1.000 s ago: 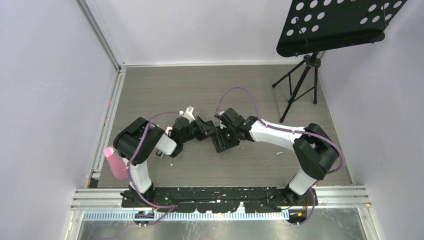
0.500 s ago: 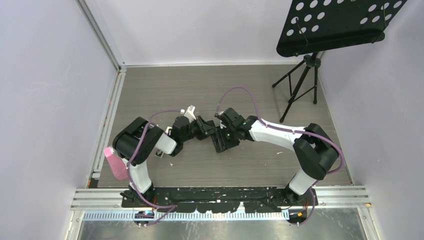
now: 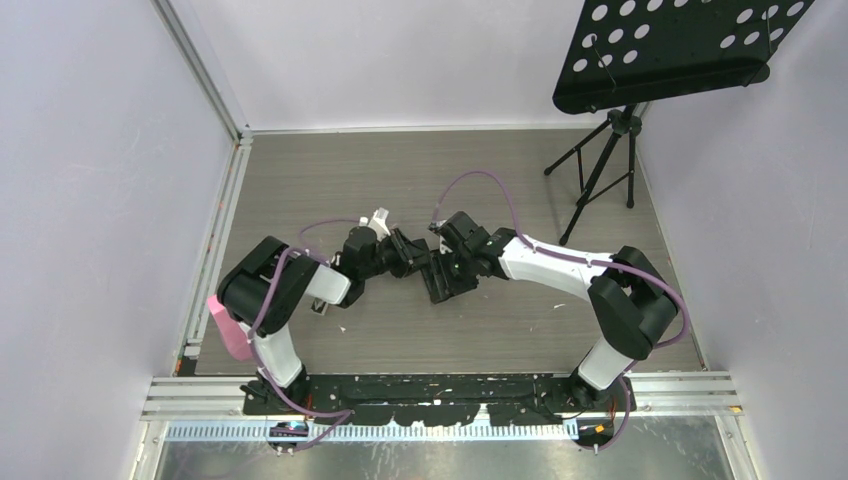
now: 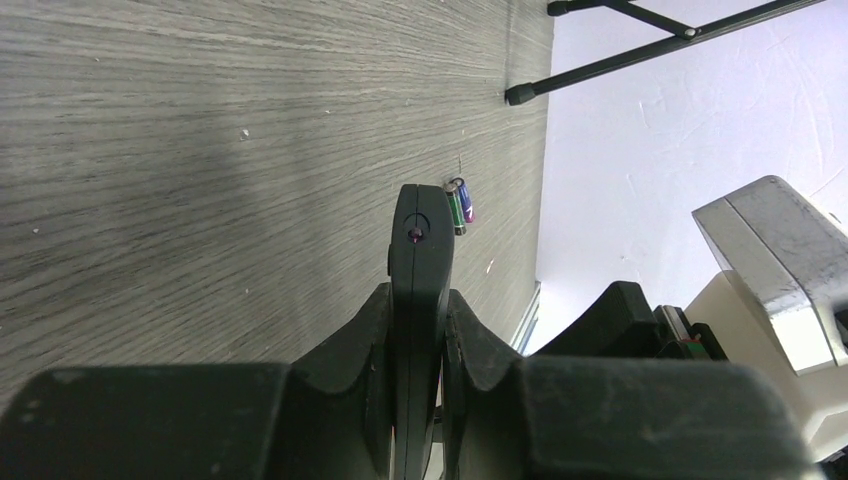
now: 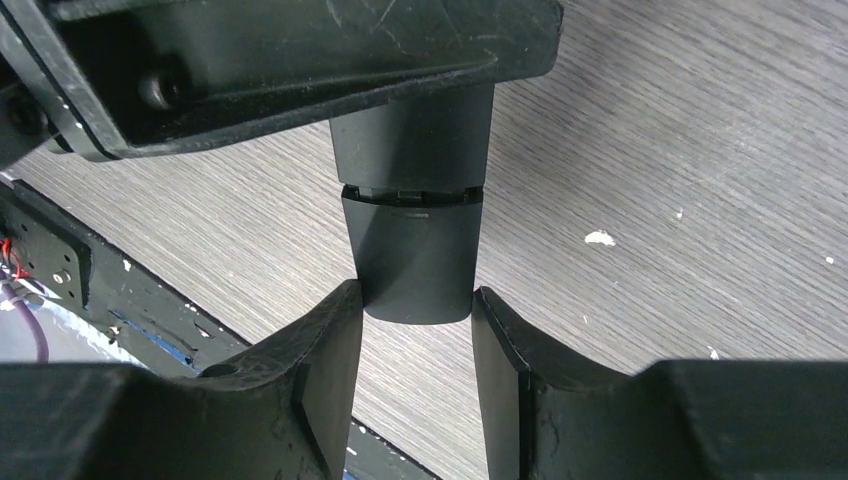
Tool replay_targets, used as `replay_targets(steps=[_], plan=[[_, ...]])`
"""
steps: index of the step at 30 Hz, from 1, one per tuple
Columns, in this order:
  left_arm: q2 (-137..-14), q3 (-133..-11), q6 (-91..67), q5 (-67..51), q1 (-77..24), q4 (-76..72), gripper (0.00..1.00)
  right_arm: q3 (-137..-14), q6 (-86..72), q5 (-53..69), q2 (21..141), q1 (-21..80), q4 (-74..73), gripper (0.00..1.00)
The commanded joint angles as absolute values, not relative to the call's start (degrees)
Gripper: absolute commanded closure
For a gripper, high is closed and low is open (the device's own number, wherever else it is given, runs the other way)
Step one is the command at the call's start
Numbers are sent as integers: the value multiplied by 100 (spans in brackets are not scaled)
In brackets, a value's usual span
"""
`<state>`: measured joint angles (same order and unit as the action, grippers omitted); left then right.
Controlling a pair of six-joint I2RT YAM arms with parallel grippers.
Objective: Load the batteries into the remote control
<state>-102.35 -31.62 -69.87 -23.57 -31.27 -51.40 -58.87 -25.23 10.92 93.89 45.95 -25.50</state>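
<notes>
The remote control (image 4: 420, 270) is a thin black bar seen edge-on, with my left gripper (image 4: 418, 300) shut on it. In the right wrist view its rounded end (image 5: 415, 260) shows a seam across it. My right gripper (image 5: 416, 300) has both fingertips pressed on that end's sides. From above, both grippers meet mid-table: left gripper (image 3: 412, 260), right gripper (image 3: 450, 280), remote control (image 3: 432, 272) between them. Two batteries (image 4: 458, 205), green and purple-blue, lie side by side on the wood beyond the remote's tip. They are hidden in the top view.
A black music stand (image 3: 670, 50) on a tripod (image 3: 600, 170) stands at the back right. A pink object (image 3: 230, 325) sits by the left arm's base. White walls enclose the wooden table, and a metal rail (image 3: 440, 395) runs along its near edge.
The left arm's elbow has drifted slightly left and its wrist has turned a little. Both grippers keep their hold on the remote at the same spot.
</notes>
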Motion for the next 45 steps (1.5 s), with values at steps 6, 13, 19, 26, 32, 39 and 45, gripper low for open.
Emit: replay_targets(steps=[6,13,19,26,32,39,45], plan=[[-9761,-3494,-7380,-2874,-3165,-5198,100,-6091,-2457,958,9273,4598,-2337,50],[-9762,-3465,-7396,-2883,-3113,-5152,100,-6108,-2452,958,9234,4598,-2335,48],[-9738,-3437,-7433,-2891,-3055,-5159,100,-6043,-2508,1002,9032,4597,-2265,27],[-9651,-3396,-7573,-2892,-2955,-5193,100,-5629,-2930,1217,8387,4566,-1630,9],[-9561,-3334,-7997,-2850,-2868,-5538,100,-4935,-4092,144,7322,4548,-868,7],[-9343,-3384,-8411,-2699,-2848,-5796,100,-3596,-5780,-1705,5536,4536,350,7],[-9175,-3479,-8803,-2531,-2848,-5880,100,-3621,-6196,-1323,5830,4540,845,13]])
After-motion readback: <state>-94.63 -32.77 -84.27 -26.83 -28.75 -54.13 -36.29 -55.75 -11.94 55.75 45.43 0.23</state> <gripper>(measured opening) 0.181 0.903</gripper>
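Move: My right fingers already straddle the battery-cover end of the remote control, whose middle is about 1 cm ahead and 1 cm left of my right hand point, at its height. From my left hand, which grips the other part of the remote, that cover end is some 6 cm back, 3 cm right and 3 cm lower. The spare batteries lie on the table roughly 13 cm right of my right hand, 3 cm ahead and 8 cm below. I spread my right fingers off the sides of the cover end almost in place, nearly to full width, then pull that hand up about 14 cm, swinging a little right and forward away from the remote while the fingers swing from steeply down towards level, turning clockwise. My left hand keeps its grip and raises the remote about 8 cm, its fingertips tipping up some 15 degrees. ##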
